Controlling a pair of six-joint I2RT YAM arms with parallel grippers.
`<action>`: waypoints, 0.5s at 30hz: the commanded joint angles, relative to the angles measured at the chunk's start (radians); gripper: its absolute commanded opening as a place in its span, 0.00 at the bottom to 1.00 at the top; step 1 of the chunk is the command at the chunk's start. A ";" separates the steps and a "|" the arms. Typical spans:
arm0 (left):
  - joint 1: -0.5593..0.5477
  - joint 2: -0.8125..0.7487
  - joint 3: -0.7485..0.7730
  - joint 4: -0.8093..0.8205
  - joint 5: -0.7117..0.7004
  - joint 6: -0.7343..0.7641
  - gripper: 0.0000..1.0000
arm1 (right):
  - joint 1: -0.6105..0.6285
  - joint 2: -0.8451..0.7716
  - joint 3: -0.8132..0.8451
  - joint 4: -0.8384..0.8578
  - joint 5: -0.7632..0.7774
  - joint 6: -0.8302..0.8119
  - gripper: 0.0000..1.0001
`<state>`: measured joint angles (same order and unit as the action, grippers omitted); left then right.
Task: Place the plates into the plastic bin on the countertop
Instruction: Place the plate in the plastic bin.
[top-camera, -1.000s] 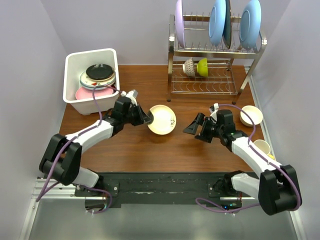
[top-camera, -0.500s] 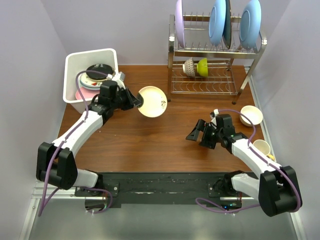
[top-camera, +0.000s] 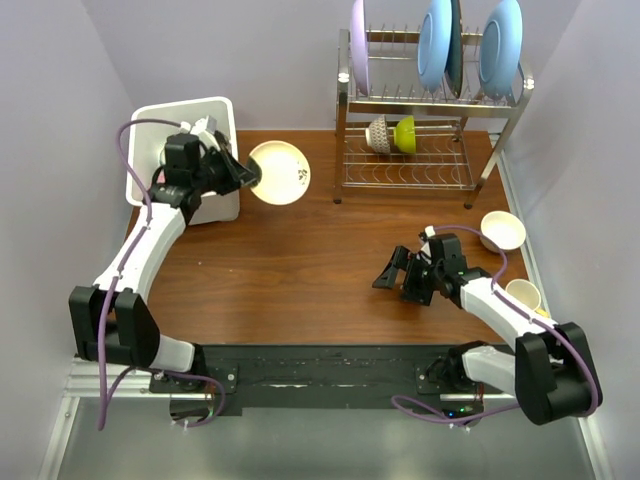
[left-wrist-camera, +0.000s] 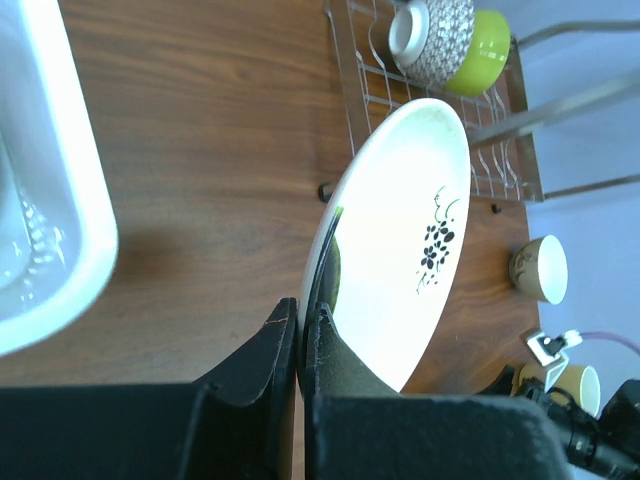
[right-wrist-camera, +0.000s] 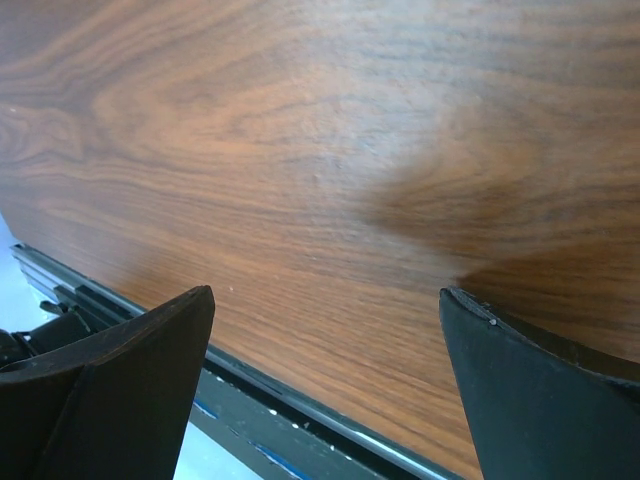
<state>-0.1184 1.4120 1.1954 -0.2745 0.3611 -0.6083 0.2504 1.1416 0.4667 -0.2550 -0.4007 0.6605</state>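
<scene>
A small yellowish plate (top-camera: 282, 172) with a black flower motif (left-wrist-camera: 436, 243) hangs above the countertop (top-camera: 300, 270), just right of the plastic bin (top-camera: 218, 112). My left gripper (top-camera: 247, 173) is shut on its rim, and in the left wrist view the left gripper (left-wrist-camera: 301, 312) has both fingers pinching the plate's (left-wrist-camera: 400, 250) edge. The bin's white rolled rim (left-wrist-camera: 75, 210) lies to the left of the plate. My left arm covers what lies in the bin. My right gripper (top-camera: 392, 272) stands open over bare wood; the right wrist view shows the right gripper (right-wrist-camera: 325, 300) with nothing between its fingers.
A two-tier steel rack (top-camera: 430, 110) at the back right holds upright lilac and light-blue plates (top-camera: 436, 42) above and two mugs (top-camera: 392, 133) below. A cream bowl (top-camera: 502, 230) and a mug (top-camera: 525, 294) sit by the right edge. Walls close in left and right.
My left arm has carried the yellowish plate from the table's middle back and left, up to the bin's right side. My right arm has drawn back slightly toward the near right.
</scene>
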 joint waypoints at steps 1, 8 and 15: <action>0.057 0.028 0.098 0.005 0.064 0.027 0.00 | -0.002 0.018 -0.008 0.025 0.031 -0.018 0.99; 0.143 0.102 0.220 -0.015 0.105 0.018 0.00 | 0.000 0.040 -0.013 0.026 0.042 -0.024 0.99; 0.221 0.179 0.325 -0.031 0.136 0.015 0.00 | 0.000 0.058 -0.013 0.028 0.051 -0.025 0.99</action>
<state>0.0631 1.5650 1.4326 -0.3256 0.4442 -0.6048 0.2504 1.1725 0.4644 -0.2321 -0.3946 0.6605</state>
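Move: The left hand holds the cream plate by its left rim, the plate's middle about 6 cm to the right and 2 cm ahead, nearly level. The plastic bin's middle lies roughly 17 cm left, 11 cm ahead and 14 cm below; the plates stacked in it are about 13 cm left and 12 cm ahead, some 12 cm below. From the idle right hand the bin is about 52 cm left, 31 cm ahead and 4 cm higher. Diagonally left and forward, about 8 cm in all over the table and rising some 3.5 cm at a steady pace, the left hand carries the cream plate towards the bin, reaching its right-hand rim. The wrist swings about 5 degrees counter-clockwise, and the shut fingers keep their pinch on the plate's left rim. ##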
